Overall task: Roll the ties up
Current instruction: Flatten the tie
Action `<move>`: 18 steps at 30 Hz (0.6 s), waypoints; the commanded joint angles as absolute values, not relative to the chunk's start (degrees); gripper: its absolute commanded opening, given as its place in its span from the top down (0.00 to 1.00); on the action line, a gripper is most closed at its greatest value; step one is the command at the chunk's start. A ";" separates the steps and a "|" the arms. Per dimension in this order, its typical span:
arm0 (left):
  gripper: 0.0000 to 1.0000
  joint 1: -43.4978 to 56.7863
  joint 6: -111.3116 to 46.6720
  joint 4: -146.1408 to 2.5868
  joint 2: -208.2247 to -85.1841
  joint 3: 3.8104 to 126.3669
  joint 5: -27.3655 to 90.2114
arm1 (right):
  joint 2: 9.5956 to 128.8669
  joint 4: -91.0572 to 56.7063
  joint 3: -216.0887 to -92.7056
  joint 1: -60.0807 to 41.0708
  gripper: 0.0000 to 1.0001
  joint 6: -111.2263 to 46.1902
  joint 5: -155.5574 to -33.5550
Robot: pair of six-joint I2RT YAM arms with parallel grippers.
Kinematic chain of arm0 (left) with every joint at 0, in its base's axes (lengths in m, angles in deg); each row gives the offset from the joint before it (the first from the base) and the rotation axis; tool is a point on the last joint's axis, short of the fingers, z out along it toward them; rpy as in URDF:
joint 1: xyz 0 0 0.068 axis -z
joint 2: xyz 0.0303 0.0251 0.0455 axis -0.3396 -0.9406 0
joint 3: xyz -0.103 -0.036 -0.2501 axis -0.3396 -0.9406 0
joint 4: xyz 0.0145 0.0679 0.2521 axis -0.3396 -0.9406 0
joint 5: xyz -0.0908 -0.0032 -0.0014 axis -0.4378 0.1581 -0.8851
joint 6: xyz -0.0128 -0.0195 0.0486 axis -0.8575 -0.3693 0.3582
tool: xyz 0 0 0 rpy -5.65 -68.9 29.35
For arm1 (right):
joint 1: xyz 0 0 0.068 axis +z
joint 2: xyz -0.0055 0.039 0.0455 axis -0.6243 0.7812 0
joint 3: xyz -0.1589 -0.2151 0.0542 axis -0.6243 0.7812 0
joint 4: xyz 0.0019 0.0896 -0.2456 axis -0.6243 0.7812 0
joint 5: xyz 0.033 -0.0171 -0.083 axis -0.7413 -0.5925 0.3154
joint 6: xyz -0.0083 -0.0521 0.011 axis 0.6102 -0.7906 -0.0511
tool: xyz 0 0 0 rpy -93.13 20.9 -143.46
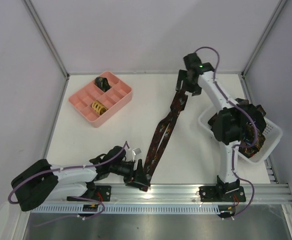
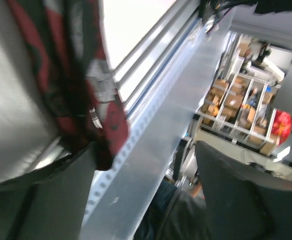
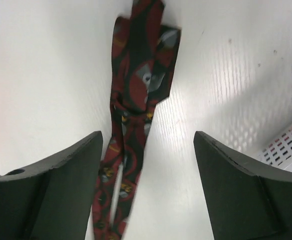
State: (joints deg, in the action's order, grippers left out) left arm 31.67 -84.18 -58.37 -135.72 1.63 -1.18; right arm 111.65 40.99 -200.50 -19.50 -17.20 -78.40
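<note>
A long dark tie (image 1: 161, 135) with red patterning lies stretched diagonally across the white table, from my left gripper (image 1: 141, 179) up to my right gripper (image 1: 186, 91). In the left wrist view the tie's end (image 2: 70, 75) drapes over the edge of the left finger (image 2: 35, 200). My left gripper (image 2: 146, 200) stands open, with nothing between its fingers. My right gripper (image 3: 148, 185) hangs open just above the tie's far end (image 3: 140, 75), which lies folded over on the table. One dark finger (image 3: 50, 190) stands right beside the fabric.
A pink compartment tray (image 1: 116, 102) at the back left holds a dark rolled tie (image 1: 103, 82) and a yellow one (image 1: 98, 107). A white mesh basket (image 1: 271, 134) at the right holds more ties (image 1: 251, 144). The aluminium rail (image 2: 151, 115) runs along the near edge.
</note>
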 commanded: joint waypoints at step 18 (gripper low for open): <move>0.02 24.18 -61.52 -89.71 -138.36 35.29 10.59 | 121.30 10.45 -188.63 -33.27 0.22 4.78 -113.27</move>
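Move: The tie's far end lies about 2 cm ahead of the open right hand, 1 cm to its left and roughly 12 cm below; the white basket sits some 20 cm back and 28 cm to that hand's right. From the left hand, the tie's middle is about 22 cm ahead, 8 cm to the right and 3 cm lower, while its near end, at the table's front edge, is roughly 3 cm back, straight in line sideways and 3 cm below. The tie's near end comes free of the left fingers, which spread fully as that hand climbs and goes forward above the tie towards its middle, about 12 cm forward, rolling over and just starting to sink. Towards the far end the right hand, still open, swings 7 cm right, then drops 10 cm while curving back left, tilting some 35 degrees so its fingers point left. ##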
